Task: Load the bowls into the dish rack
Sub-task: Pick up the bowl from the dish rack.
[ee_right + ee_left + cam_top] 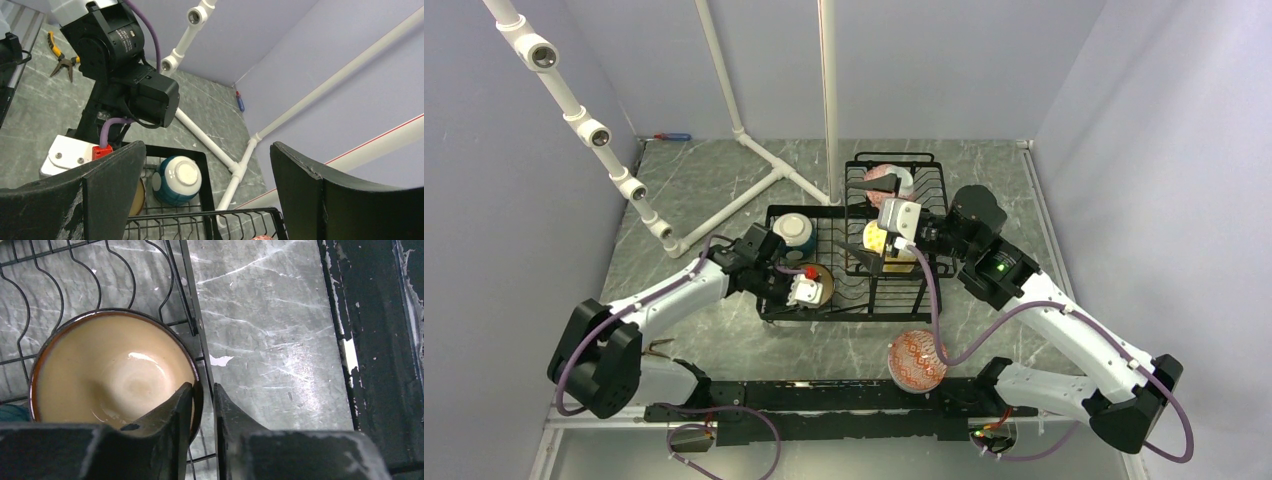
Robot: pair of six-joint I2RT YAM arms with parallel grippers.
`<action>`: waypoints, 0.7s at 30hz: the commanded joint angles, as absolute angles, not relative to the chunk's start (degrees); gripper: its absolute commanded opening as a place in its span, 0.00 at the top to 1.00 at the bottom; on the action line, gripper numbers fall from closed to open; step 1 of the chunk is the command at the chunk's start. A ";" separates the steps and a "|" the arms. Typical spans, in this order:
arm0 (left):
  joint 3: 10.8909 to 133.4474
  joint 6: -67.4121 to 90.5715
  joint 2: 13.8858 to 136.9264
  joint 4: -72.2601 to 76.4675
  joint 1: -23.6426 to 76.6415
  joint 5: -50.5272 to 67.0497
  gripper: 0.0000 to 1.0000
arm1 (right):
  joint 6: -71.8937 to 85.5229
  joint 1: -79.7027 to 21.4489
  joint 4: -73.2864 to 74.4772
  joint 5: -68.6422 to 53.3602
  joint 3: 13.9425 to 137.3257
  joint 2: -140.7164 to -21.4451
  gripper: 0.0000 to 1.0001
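Observation:
The black wire dish rack (857,301) stands mid-table. In its lower tray a teal-and-white bowl (795,232) lies upside down, also in the right wrist view (177,180). A brown-rimmed cream bowl (110,375) sits upright at the tray's front. My left gripper (202,387) straddles its rim, one finger inside and one outside, with a thin gap on the outer side. A yellow bowl (879,240) and a pink bowl (879,181) sit in the raised basket. My right gripper (207,190) hangs wide open and empty above the yellow bowl. A red-patterned bowl (917,360) rests on the table in front of the rack.
A white pipe frame (724,205) runs across the table behind and left of the rack. A screwdriver (672,136) lies at the back left, orange-handled pliers (61,60) by the left arm's base. A black rail (824,400) spans the near edge.

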State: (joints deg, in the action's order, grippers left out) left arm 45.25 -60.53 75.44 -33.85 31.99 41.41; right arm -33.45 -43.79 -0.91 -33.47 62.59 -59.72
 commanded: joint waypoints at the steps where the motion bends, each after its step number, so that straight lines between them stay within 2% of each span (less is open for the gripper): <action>1: 47.77 -61.10 76.96 -28.59 31.55 38.71 0.81 | -33.74 -43.67 -2.12 -33.30 62.23 -58.18 0.00; 5: 48.74 -61.48 77.76 -29.12 31.39 38.62 0.97 | -33.61 -43.63 -2.12 -33.56 62.23 -58.18 0.00; 21: 43.41 -49.36 64.72 -19.33 27.90 51.14 0.97 | -32.92 -43.67 -3.32 -34.19 60.94 -57.81 0.00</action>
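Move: The tan bowl sits upright in the rack's front left corner; its middle is about 5 cm ahead of the left hand, 3 cm right and 3 cm below, with its near rim already between the fingers. The teal bowl lies some 16 cm ahead and 1 cm left; the rack's front rail runs about 2 cm behind the hand and 3 cm below. From the right hand the tan bowl is some 3 cm ahead, 10 cm left and 34 cm below. The tan bowl's near rim is pinched as the left fingers, one inside the bowl and one outside, close from a narrow gap almost to shut, the hand staying nearly in place. Keeping that pinch, the hand then rises a good 4 cm, easing about 2 cm forward, while the wrist tilts some 10 degrees so the fingers point less steeply down. ##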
